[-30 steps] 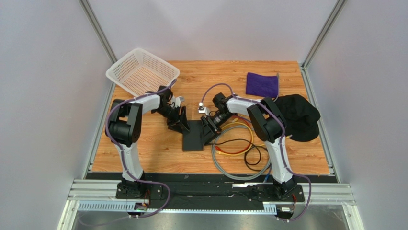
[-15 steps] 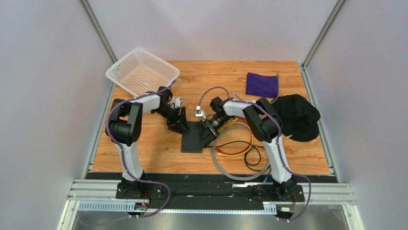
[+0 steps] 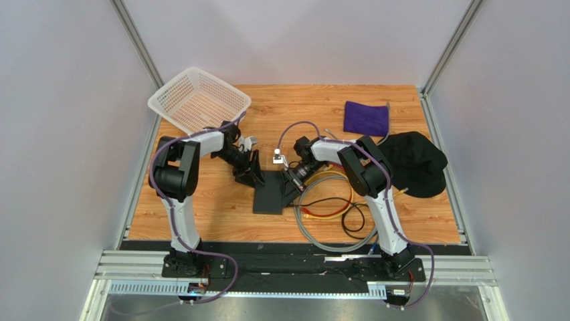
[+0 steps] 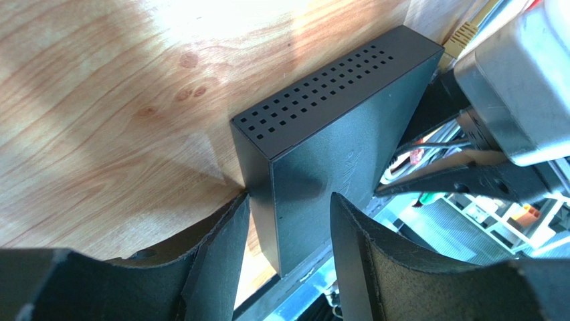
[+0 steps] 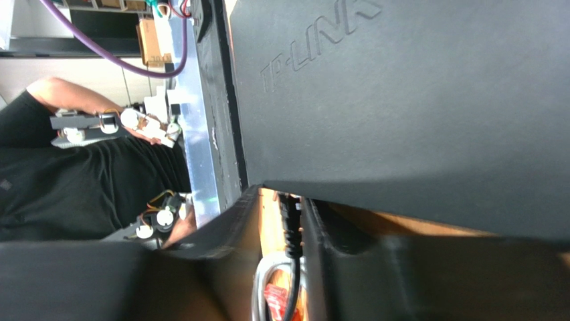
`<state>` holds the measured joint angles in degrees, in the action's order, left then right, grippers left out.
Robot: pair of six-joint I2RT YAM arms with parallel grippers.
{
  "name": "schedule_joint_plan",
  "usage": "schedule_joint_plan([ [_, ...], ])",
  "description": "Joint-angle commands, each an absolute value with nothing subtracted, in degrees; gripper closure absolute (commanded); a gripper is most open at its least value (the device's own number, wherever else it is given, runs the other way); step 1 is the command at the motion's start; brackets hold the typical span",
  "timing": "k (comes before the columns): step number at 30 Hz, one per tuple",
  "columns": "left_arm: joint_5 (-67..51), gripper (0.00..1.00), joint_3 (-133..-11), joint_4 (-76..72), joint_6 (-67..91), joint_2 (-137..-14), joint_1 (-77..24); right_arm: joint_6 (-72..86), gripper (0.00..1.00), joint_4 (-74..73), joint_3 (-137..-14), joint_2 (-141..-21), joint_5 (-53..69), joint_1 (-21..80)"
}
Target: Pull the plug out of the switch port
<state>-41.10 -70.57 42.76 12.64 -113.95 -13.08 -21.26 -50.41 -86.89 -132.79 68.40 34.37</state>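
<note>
The switch (image 3: 269,192) is a flat black box on the wooden table; it also shows in the left wrist view (image 4: 334,114) and the right wrist view (image 5: 401,87). My left gripper (image 3: 252,172) is open, and its jaws straddle the switch's far left corner (image 4: 289,200). My right gripper (image 3: 292,182) is at the switch's right edge. In the right wrist view its fingers stand narrowly apart (image 5: 279,200) around a thin black plug (image 5: 291,227) that goes into the switch's edge. The right finger touches the plug and a small gap shows on the left.
A coil of grey, yellow and black cables (image 3: 328,214) lies right of the switch. A white basket (image 3: 199,99) stands at the back left. A purple cloth (image 3: 366,118) and a black cap (image 3: 416,162) lie at the right.
My right gripper has moved a little toward the front, still at the switch's right edge. The switch has shifted slightly left. The left gripper has barely moved.
</note>
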Motion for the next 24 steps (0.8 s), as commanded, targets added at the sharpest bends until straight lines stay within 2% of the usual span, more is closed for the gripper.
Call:
schedule_joint_plan([
  [1,-36.39,0.42,-69.7,40.43,9.67,-116.81,-13.71,-28.12,0.79,-45.62,-83.67,-138.25,60.64,36.21],
  [10,-36.56,0.42,-69.79,40.69,9.41,-116.63,-13.71,-29.27,0.86,-45.7,-82.97,-136.32,62.22,36.12],
  [11,-36.48,0.42,-69.79,40.69,9.32,-116.63,-13.71,-29.27,0.92,-45.7,-82.88,-136.14,62.49,36.12],
  [14,-36.82,0.42,-69.87,40.61,8.79,-116.63,-13.62,-30.06,0.96,-46.76,-83.58,-135.79,65.03,35.51],
  [16,-38.05,0.41,-69.79,40.34,8.18,-116.54,-13.45,-30.32,0.91,-48.07,-84.81,-136.14,67.49,34.46],
  [17,-38.93,0.41,-69.61,40.08,7.91,-116.54,-13.1,-30.76,0.71,-49.82,-85.25,-136.32,68.54,34.19],
  [18,-40.76,0.41,-69.52,39.73,7.82,-116.46,-13.01,-31.2,0.64,-50.53,-86.82,-136.84,69.08,34.02],
  [19,-41.39,0.41,-69.43,39.55,8.08,-116.37,-12.92,-31.46,0.67,-51.41,-87.71,-137.19,68.65,34.01],
  [22,-42.98,0.41,-69.43,39.02,8.52,-116.19,-12.92,-29.89,0.93,-52.47,-89.73,-138.95,68.38,34.1],
  [24,-42.8,0.41,-69.61,39.29,8.44,-116.02,-12.92,-29.01,1.0,-52.47,-90.52,-140.0,67.59,34.19],
])
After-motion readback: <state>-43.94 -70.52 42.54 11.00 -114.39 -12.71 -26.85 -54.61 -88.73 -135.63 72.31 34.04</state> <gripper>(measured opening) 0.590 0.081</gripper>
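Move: The black plug still sits in the port, right between my right fingertips, about 1 cm to my left and roughly level. The switch's middle is some 3 cm ahead and 4 cm left of that hand, and a loose yellow plug lies 3 cm back and 6 cm right. From my left hand, at the switch's left side, the plug is about 6 cm back and 7 cm right, and the switch's middle 2 cm back and 3 cm right. I close my right fingers around the black plug at the switch's edge, easing briefly open and then shutting almost fully. That hand stays nearly in place, shifting only about half a centimetre back and partly returning, with a slight roll that lifts its left side. My left hand stays half open against the switch's left end, tilting a few degrees. ##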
